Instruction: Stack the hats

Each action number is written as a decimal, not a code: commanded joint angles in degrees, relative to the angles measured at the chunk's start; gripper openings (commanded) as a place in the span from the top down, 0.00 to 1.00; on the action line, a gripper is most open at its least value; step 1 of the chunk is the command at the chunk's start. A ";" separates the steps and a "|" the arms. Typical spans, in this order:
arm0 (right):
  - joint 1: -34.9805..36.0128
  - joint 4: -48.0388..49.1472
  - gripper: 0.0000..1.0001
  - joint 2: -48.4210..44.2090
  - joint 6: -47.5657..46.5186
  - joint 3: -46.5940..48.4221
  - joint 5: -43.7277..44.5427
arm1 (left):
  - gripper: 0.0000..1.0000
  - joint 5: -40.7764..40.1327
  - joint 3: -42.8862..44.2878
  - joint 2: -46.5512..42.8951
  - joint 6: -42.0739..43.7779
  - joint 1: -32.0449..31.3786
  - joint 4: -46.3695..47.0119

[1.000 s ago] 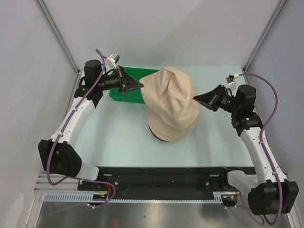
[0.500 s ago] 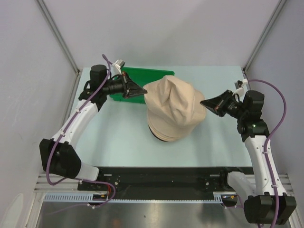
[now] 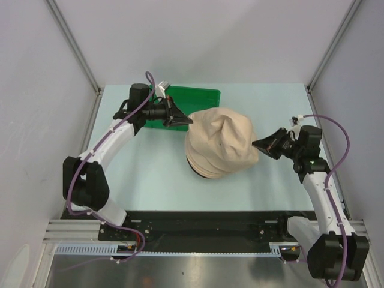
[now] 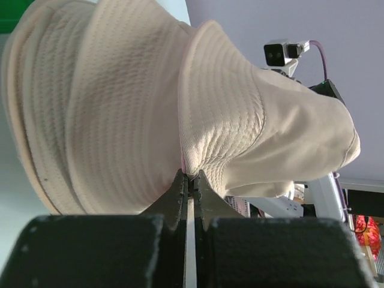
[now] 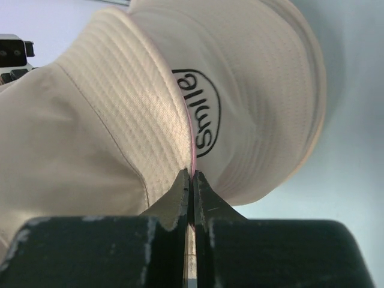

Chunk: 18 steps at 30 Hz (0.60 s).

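Observation:
A pile of beige brimmed hats (image 3: 207, 167) rests mid-table. Over it hangs the top hat (image 3: 221, 137), its crown crumpled. My left gripper (image 3: 189, 120) is shut on that hat's brim at the back left; the left wrist view shows the brim (image 4: 219, 120) pinched at my left gripper (image 4: 191, 176), a pink edge showing. On the right side my right gripper (image 3: 256, 143) pinches the opposite brim. In the right wrist view the right gripper (image 5: 192, 174) clamps the pink-edged brim (image 5: 132, 90), and a lower hat (image 5: 264, 96) with a black oval logo lies beyond.
A green plastic tray (image 3: 198, 96) sits at the back of the table behind the left gripper. Grey walls and metal frame posts enclose the pale table (image 3: 144, 174) on three sides.
Both arms have come down and inward, lowering the top hat onto the pile. The hat's crown now sits lower and flatter than a second ago.

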 commanded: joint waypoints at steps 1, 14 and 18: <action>0.08 3.51 1.00 4.63 -4.39 -2.08 2.66 | 1.00 -1.57 1.50 3.34 3.50 0.39 0.44; 6.05 7.28 1.00 16.68 -7.65 -3.31 9.51 | 1.00 -3.16 0.71 8.87 4.29 0.56 2.21; 8.25 8.95 1.00 20.72 -6.60 -3.75 12.76 | 1.00 -6.75 1.67 10.72 7.36 0.91 -1.66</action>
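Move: The stack of hats lies between the hands and below them: its middle is about 9 cm right of the left hand, 3 cm back and some 15 cm down, and about 12 cm left of the right hand, 3 cm ahead and 10 cm down. The green bin stands beyond, roughly 21 cm ahead of the left hand, 4 cm to its left and 24 cm lower; from the right hand it is some 27 cm ahead and 25 cm left. The hat slung between both shut grippers, each still pinching its brim, is lowered onto the stack and bears against it. The right hand leads, sinking about 7 cm while reaching 3 to 4 cm forward and, late on, slightly left; the left sinks nearly 5 cm and edges forward. The wrists barely tilt. ##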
